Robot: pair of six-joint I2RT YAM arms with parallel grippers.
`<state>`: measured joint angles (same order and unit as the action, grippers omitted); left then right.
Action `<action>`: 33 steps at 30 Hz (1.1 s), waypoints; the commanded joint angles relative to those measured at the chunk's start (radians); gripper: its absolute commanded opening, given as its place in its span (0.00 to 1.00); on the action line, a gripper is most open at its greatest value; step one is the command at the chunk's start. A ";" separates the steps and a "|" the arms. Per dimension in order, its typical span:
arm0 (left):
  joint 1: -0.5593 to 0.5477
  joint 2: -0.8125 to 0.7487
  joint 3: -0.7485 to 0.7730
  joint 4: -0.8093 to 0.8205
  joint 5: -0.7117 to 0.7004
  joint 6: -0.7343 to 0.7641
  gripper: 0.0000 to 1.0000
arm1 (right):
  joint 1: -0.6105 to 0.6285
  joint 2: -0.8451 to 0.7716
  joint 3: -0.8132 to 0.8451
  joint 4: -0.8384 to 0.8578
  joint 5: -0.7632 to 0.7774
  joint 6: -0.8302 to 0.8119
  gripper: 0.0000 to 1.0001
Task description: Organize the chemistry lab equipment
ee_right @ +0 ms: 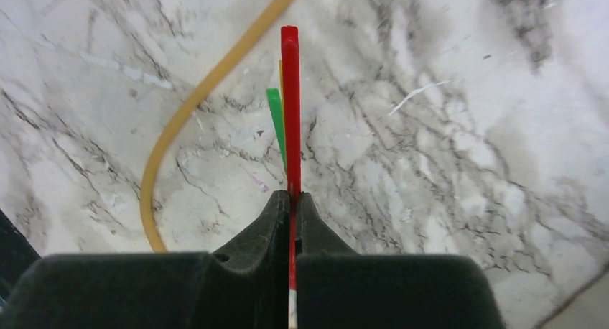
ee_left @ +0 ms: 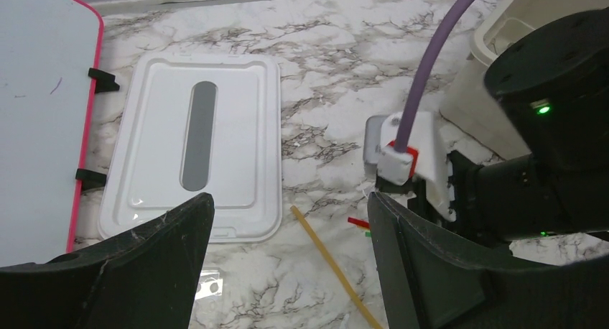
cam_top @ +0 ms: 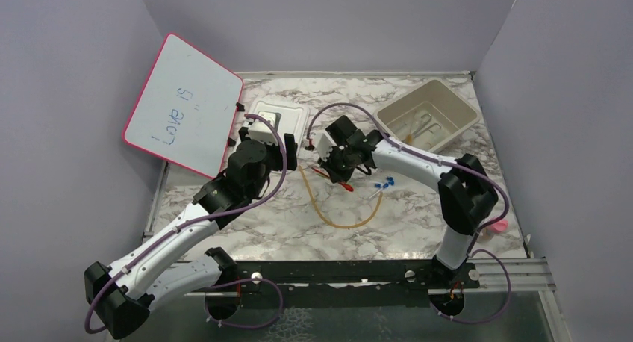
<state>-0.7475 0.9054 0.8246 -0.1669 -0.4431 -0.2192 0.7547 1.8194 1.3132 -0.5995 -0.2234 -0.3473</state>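
Observation:
A thin stick of red and green strips point(ee_right: 289, 92) is pinched between the jaws of my right gripper point(ee_right: 293, 195), which is shut on it just above the marble table; in the top view the stick point(cam_top: 345, 185) pokes out under that gripper point(cam_top: 337, 176). An amber rubber tube point(cam_top: 340, 222) loops on the table beside it, and the right wrist view shows the tube point(ee_right: 188, 110) curving to the left. Tiny blue pieces point(cam_top: 387, 184) lie to the right. My left gripper point(ee_left: 289, 200) hangs open over the tube's end point(ee_left: 337, 264), holding nothing.
A white lid point(ee_left: 237, 164) lies flat at the back left, beside the pink-framed whiteboard point(cam_top: 183, 107). A beige bin point(cam_top: 463, 110) at the back right holds some thin items. A small pink object point(cam_top: 499, 225) lies by the right arm's base.

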 commanded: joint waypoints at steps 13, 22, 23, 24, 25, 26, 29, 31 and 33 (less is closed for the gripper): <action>0.004 -0.042 -0.005 0.010 0.002 -0.013 0.81 | -0.256 -0.340 0.036 0.263 0.017 0.399 0.02; 0.005 -0.022 -0.019 0.021 0.048 -0.009 0.81 | -0.515 -0.405 0.092 0.206 0.244 0.697 0.03; 0.004 -0.018 -0.021 0.024 0.055 -0.011 0.81 | -0.551 -0.408 0.087 0.196 0.263 0.739 0.04; 0.004 -0.015 -0.022 0.024 0.060 -0.010 0.81 | -0.592 -0.409 0.081 0.185 0.266 0.782 0.04; 0.006 -0.014 -0.025 0.026 0.062 -0.011 0.81 | -0.630 -0.409 0.069 0.177 0.264 0.826 0.04; 0.006 -0.012 -0.025 0.027 0.064 -0.013 0.81 | -0.666 -0.409 0.056 0.170 0.264 0.867 0.04; 0.006 -0.006 -0.031 0.030 0.068 -0.013 0.81 | -0.729 -0.385 0.020 0.153 0.310 0.976 0.05; 0.005 -0.005 -0.034 0.031 0.073 -0.013 0.81 | -0.735 -0.355 0.012 0.144 0.349 1.013 0.05; 0.007 -0.002 -0.036 0.033 0.075 -0.014 0.81 | -0.735 -0.321 0.007 0.147 0.367 1.048 0.04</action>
<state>-0.7471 0.9020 0.8021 -0.1612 -0.3992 -0.2249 0.0116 1.4414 1.3396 -0.4149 0.0616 0.5510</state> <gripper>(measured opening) 0.811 0.053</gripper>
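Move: The beige box that the held coloured spoons are taken to has its middle about 24 cm right and 15 cm ahead of the right hand, roughly level in height. The blue-capped tubes lie some 13 cm to this hand's right and 1 cm back, about 5 cm below; the rubber tube's bend lies some 12 cm back and 1 cm right, at that same depth. From the left hand the box is about 37 cm right, 14 cm ahead and 19 cm lower. Keep the right gripper shut on the red, yellow and green spoons and carry them up and forward off the worktop, then sweep right, about 28 cm in all, until they hang over the beige box. Rise some 22 cm to clear its rim, turning the wrist roughly 90 degrees clockwise on the way, and begin to sink slightly at the end. ##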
